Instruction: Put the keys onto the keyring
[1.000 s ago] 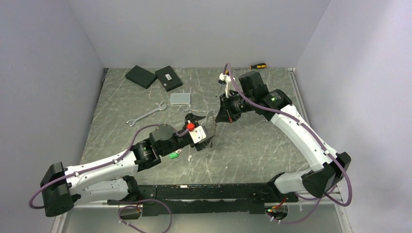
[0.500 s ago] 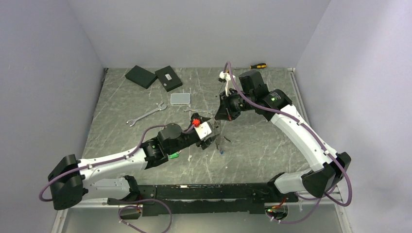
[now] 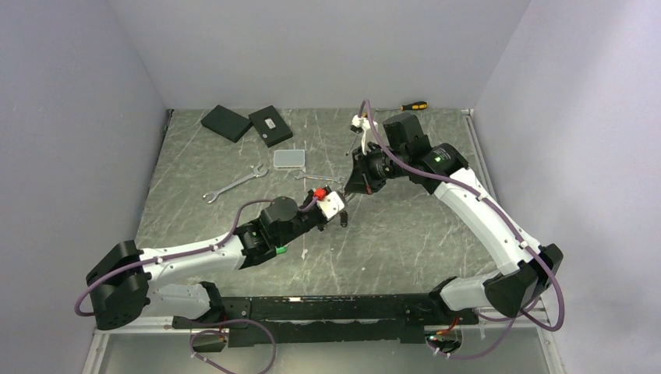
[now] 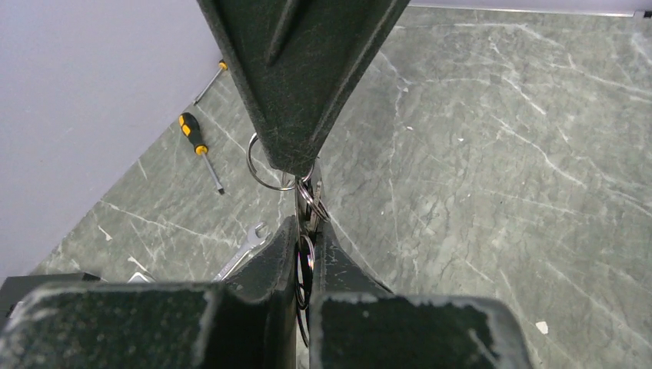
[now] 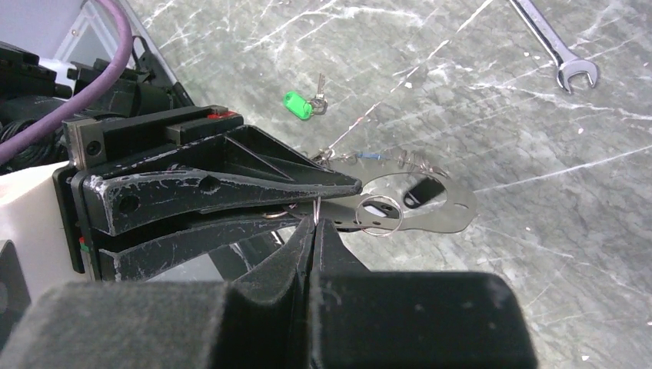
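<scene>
My right gripper [image 3: 351,190] is shut on the keyring [image 5: 315,209], a flat metal plate hanging from its fingertips above the table. Small split rings [image 4: 250,165] hang just under those fingertips. My left gripper [image 3: 342,214] has come up against it from the left. Its jaws are shut on the plate [image 4: 307,254], of which only rings and a sliver of metal show between the fingers. In the right wrist view the left fingers [image 5: 231,184] lie across the frame beside another small ring [image 5: 378,234]. A green-tagged key [image 3: 278,250] lies on the table by the left arm.
Two spanners [image 3: 234,184] [image 3: 316,178], a clear plastic box [image 3: 289,158] and two black blocks [image 3: 226,122] [image 3: 270,125] lie at the back left. A yellow-and-black screwdriver [image 3: 414,105] rests by the back wall. Walls close in three sides.
The left arm has reached forward and to the right, up to the right gripper. Its jaws, open before, have closed on the rings hanging there. The right arm has held still.
</scene>
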Tool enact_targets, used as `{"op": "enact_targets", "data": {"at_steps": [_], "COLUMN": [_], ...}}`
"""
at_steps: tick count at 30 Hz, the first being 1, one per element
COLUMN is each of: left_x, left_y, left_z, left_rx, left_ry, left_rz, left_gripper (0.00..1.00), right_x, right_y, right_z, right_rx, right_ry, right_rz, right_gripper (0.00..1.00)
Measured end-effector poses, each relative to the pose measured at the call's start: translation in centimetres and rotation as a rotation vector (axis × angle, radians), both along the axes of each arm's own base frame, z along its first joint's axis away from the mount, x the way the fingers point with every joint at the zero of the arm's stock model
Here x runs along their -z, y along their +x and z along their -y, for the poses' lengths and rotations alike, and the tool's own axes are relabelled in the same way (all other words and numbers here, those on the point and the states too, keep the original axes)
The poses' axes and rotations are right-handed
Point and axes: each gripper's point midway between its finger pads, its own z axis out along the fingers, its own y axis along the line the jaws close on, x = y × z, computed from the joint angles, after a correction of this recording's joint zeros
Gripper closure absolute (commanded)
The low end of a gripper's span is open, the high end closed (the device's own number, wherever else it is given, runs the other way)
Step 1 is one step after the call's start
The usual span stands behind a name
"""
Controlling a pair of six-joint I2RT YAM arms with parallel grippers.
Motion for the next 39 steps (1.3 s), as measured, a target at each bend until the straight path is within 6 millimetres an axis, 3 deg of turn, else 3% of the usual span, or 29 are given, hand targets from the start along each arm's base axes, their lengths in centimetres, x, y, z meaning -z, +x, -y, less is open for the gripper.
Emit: {"op": "enact_targets", "data": {"at_steps": [4,9,13,17,22,26,31,34,38,39], "left_x": [0.2,1.0,1.6,2.7,3.9,5.0,5.7,5.0,5.4,6.0], "left_y": [-0.3,-0.6,0.2,2.2,5.7,4.5,2.3,2.1,3.5,4.3], "left_z": [-0.2,-0.4,-1.3,-3.2,-6.0,-2.8,1.1,2.8,3.7,3.6], "left_rx": [0.014,0.023,-0.045,-0.137,-0.185,-0.029,0.148,0.197,0.157,0.118], "left_ry": [0.025,0.036,0.044,0.025,-0.099,-0.138,-0.189,-0.24,-0.294,-0.3], "left_rz": [0.003,-0.013,-0.044,-0.146,-0.351,-0.5,-0.64,-0.704,-0.799,-0.84], "left_gripper": [1.0,1.0,0.91,1.0,1.0,1.0,1.0,0.91,0.53,0.37], "right_x": [0.4,0.8,0.7,1.2,2.3,2.7,0.4,-2.0,-3.4,-3.1], "right_y": [0.2,1.3,2.2,3.4,4.7,6.2,7.5,7.3,7.7,7.9], "right_z": [-0.1,-0.7,-0.5,0.5,2.0,4.8,10.2,12.7,13.5,13.5], "right_rx": [-0.004,0.001,0.04,0.132,0.255,0.411,0.67,0.775,0.829,0.831], "right_ry": [-0.013,-0.016,-0.014,-0.033,-0.08,-0.146,-0.144,-0.11,-0.085,-0.092], "right_rz": [-0.013,-0.007,0.038,0.082,0.113,0.154,0.279,0.36,0.405,0.401], "right_gripper": [0.6,0.44,0.36,0.34,0.34,0.3,0.25,0.24,0.22,0.22]}}
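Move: Between the two hands' fingertips hangs the keyring with its plate, its middle about 3 cm ahead, 1 cm to the right and 4 cm below the left hand. From the right hand it lies about 2 cm ahead, 1 cm left and 4 cm below. On the table some 22 cm under the left hand, the small wrench lies about 17 cm ahead and 7 cm left, the green key tag about 6 cm back and 18 cm left. Opening its fingers, the right hand lets go of the keyring and draws away some 13 cm right and 8 cm forward, dipping first, then rising, while turning clockwise. The left hand keeps its pinch, swings forward-left, then back and right before easing forward, ending about 6 cm lower and 4 cm farther out and right; it tips down some 50 degrees, its fingers parting partway only at the very end. ##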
